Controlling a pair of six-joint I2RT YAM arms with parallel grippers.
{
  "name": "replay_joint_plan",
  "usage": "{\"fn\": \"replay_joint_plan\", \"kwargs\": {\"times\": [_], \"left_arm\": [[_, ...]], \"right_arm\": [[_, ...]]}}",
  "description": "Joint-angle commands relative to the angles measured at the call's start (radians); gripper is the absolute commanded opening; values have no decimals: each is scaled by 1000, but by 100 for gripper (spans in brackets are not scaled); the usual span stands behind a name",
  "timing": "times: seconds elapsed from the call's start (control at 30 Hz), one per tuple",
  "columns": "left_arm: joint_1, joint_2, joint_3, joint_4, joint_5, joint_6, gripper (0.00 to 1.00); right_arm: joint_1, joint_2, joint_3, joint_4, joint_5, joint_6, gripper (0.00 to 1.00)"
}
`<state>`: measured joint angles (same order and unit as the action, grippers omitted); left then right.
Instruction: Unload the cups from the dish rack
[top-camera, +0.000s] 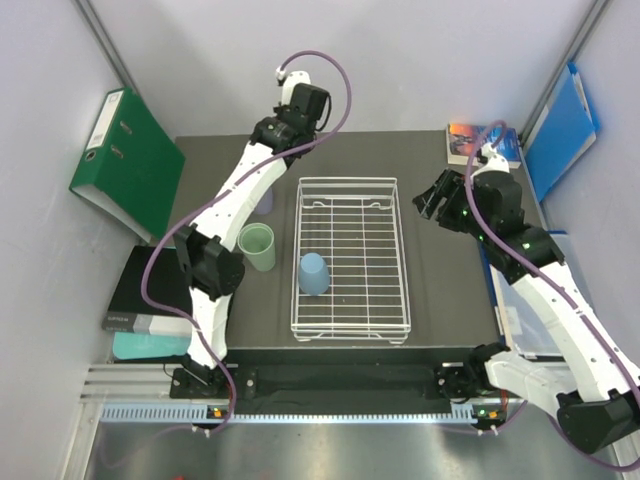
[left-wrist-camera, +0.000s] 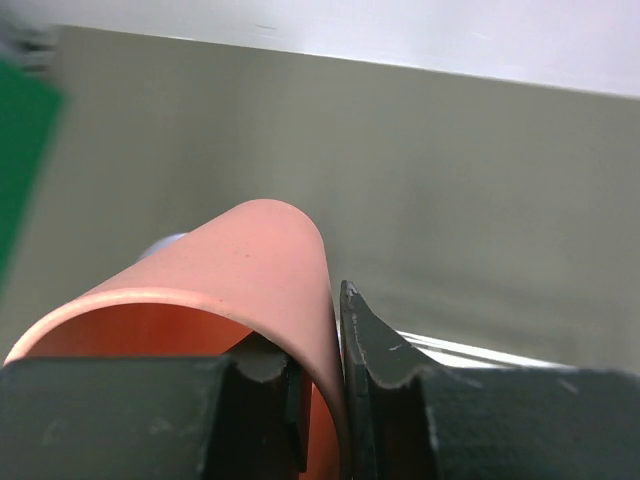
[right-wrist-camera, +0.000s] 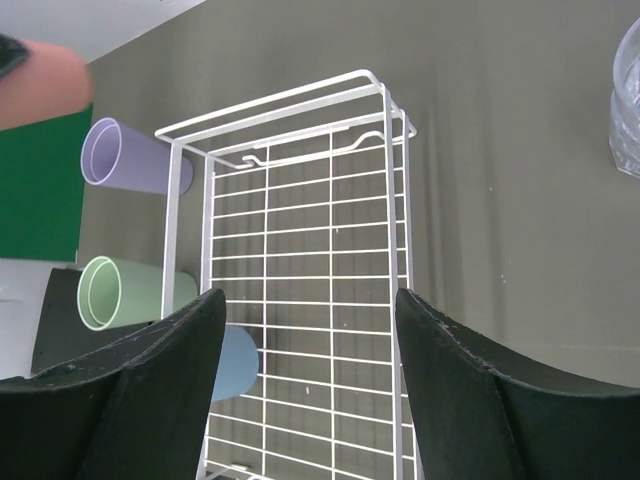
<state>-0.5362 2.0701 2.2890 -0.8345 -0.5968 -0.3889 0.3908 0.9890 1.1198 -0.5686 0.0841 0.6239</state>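
Observation:
My left gripper (left-wrist-camera: 335, 365) is shut on the rim wall of a salmon pink cup (left-wrist-camera: 250, 270), one finger inside and one outside. In the top view that gripper (top-camera: 288, 125) hangs over the table's back left and hides the cup. The white wire dish rack (top-camera: 385, 300) holds a light blue cup (top-camera: 313, 272) upside down. Left of the rack stand a mint green cup (top-camera: 257, 246) and a lilac cup (right-wrist-camera: 130, 160). My right gripper (top-camera: 432, 200) is open and empty, right of the rack. A clear glass (right-wrist-camera: 628, 100) shows at the right wrist view's edge.
A green binder (top-camera: 125, 160) leans at the back left. A blue folder (top-camera: 565, 125) and a book (top-camera: 480, 140) are at the back right. A black box (top-camera: 145, 295) lies beside the table's left edge.

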Motion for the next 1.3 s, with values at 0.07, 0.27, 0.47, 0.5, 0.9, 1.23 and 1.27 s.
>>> {"fn": "replay_joint_plan", "kwargs": {"times": [0.07,0.27,0.47,0.5,0.9,1.23,1.27], "left_arm": [[151,-220,-92,-60,-175,-8,0],[404,-283,-298,-38,76,-67,0],[528,-152,-258,-76,340,-111,0],[530,-124,-240,-93,360,-116,0],[530,-10,-322,-74,420,-153,0],[530,70,-370,-77,390,-160,0],[529,76,-372,-80,384,-160,0]], "right_arm": [[5,19,-41,67,-38,7,67],[6,30,-58,82,-53,2,67],[6,34,-84,101,-72,16,67],[8,30,-87,101,-72,17,67],[6,4,-140,115,-55,28,67],[5,19,-143,121,-61,39,67],[6,23,-144,121,-61,39,67]]}}
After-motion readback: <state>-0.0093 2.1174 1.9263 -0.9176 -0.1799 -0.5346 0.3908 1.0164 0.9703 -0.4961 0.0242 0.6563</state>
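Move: The left hand already holds the pink cup by its wall; the empty spot for it lies some 24 cm to the left, about 4 cm back and nearly 30 cm below. The purple cup stands about 14 cm left and level in reach, the green cup 14 cm left and 15 cm back, the rack's middle 8 cm right and 14 cm back. From the right hand that spot is about 47 cm left and 14 cm farther out. Still pinching the pink cup's wall, one finger inside and one outside, the left hand sweeps left about 25 cm in a shallow arch, then comes back right by some 4 cm as it sinks to the spot left of the purple cup, ending 18 cm lower. Its fingers tip down about 30 degrees and turn counter-clockwise. The empty right hand sinks 6 cm beside the rack, fingers staying open. ##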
